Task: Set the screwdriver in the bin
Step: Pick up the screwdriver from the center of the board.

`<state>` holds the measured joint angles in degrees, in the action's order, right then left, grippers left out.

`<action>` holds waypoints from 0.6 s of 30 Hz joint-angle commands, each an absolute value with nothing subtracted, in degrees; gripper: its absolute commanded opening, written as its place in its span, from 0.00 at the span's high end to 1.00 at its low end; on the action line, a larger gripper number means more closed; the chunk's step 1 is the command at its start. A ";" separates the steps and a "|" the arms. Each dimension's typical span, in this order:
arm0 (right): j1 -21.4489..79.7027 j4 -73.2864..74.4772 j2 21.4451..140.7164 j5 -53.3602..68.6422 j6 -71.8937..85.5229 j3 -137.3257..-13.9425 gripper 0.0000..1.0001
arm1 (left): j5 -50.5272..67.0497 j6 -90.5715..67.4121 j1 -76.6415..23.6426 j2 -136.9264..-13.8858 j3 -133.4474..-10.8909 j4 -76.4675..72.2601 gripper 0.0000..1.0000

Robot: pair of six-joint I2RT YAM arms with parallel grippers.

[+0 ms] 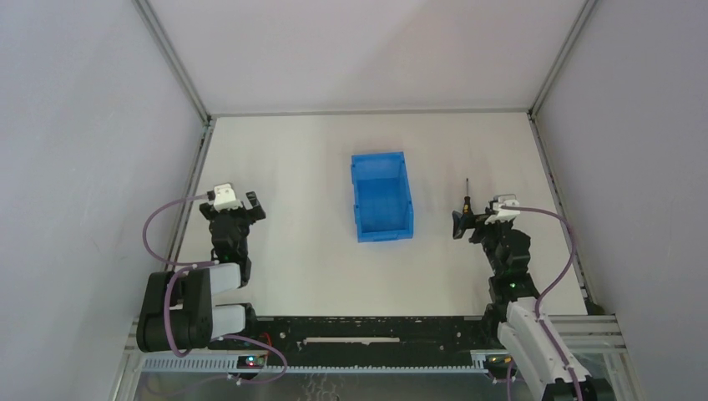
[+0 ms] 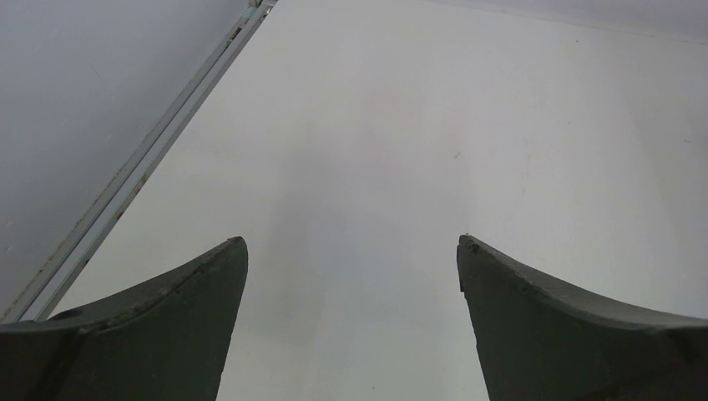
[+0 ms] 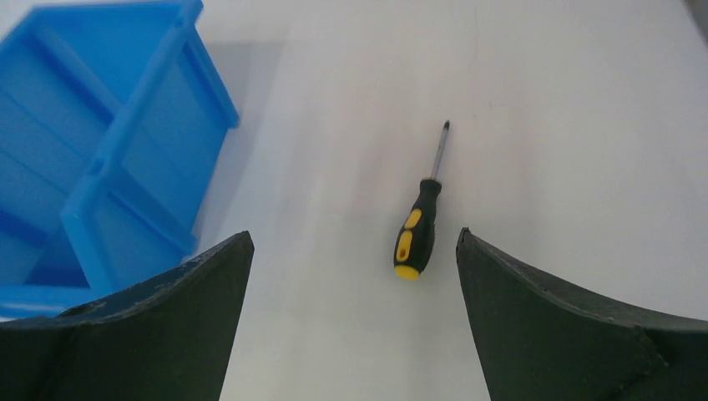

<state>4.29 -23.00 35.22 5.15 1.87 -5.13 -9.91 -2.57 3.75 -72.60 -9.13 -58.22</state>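
The screwdriver [image 1: 465, 199] lies flat on the white table, right of the blue bin [image 1: 381, 200]. In the right wrist view its black-and-yellow handle [image 3: 417, 232] points toward me and its thin shaft points away. My right gripper [image 3: 353, 242] hangs open just short of the handle end, which sits nearer the right finger, with nothing between the jaws. The bin [image 3: 142, 125] stands to the left in that view, open side up and empty. My left gripper [image 2: 351, 242] is open over bare table, far left of the bin [image 1: 253, 205].
Grey enclosure walls stand on both sides of the table, with a metal frame rail [image 2: 142, 163] along the left edge. The arm bases and a black cable track [image 1: 359, 330] run along the near edge.
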 commanded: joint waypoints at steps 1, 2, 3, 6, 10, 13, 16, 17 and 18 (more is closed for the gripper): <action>4.99 -17.52 31.08 2.16 3.87 -10.34 0.00 | -10.43 -1.65 3.43 -72.07 -10.99 -60.29 0.00; 5.07 -15.42 30.43 1.90 4.15 -11.65 0.00 | -10.39 -1.63 3.43 -72.07 -11.01 -60.29 0.00; 5.17 -13.30 29.96 1.36 4.52 -13.22 0.00 | -10.43 -1.65 3.43 -72.07 -10.99 -60.27 0.00; 5.27 -5.67 30.42 -1.22 6.37 -18.65 0.00 | -10.41 -1.59 3.43 -72.11 -11.03 -60.29 0.00; 5.44 4.81 33.52 -2.07 9.33 -27.27 0.00 | -10.44 -1.63 3.43 -72.09 -11.05 -60.27 0.00; 6.00 11.99 37.90 -2.66 11.75 -34.69 0.00 | -10.38 -1.65 3.43 -72.07 -10.99 -60.29 0.00; 6.84 22.11 43.32 -4.42 14.58 -42.07 0.00 | -10.41 -1.61 3.43 -72.07 -10.99 -60.29 0.00; 6.85 24.62 45.87 -4.86 15.95 -44.84 0.00 | -10.39 -1.62 3.43 -72.07 -11.01 -60.29 0.00; 6.86 29.09 48.44 -5.19 16.75 -48.17 0.00 | -10.44 -1.66 3.43 -72.05 -10.99 -60.29 0.00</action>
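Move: The screwdriver lies on the table about 14 cm ahead of the right hand, some 2 cm to its right and roughly 11 cm below. The blue bin stands about 13 cm ahead of that hand and 22 cm to its left, its middle some 8 cm lower. From the idle left hand the screwdriver is about 9 cm ahead, 62 cm to the right and 10 cm below. Almost straight up goes the right hand, about 11 cm, from low behind the screwdriver's handle to well above table level, fast at first and slowing at the end. As it climbs, the wrist turns slightly clockwise, rolls its left side up and late on tips the fingers down by some 10 degrees; the fingers stay wide open and empty. ##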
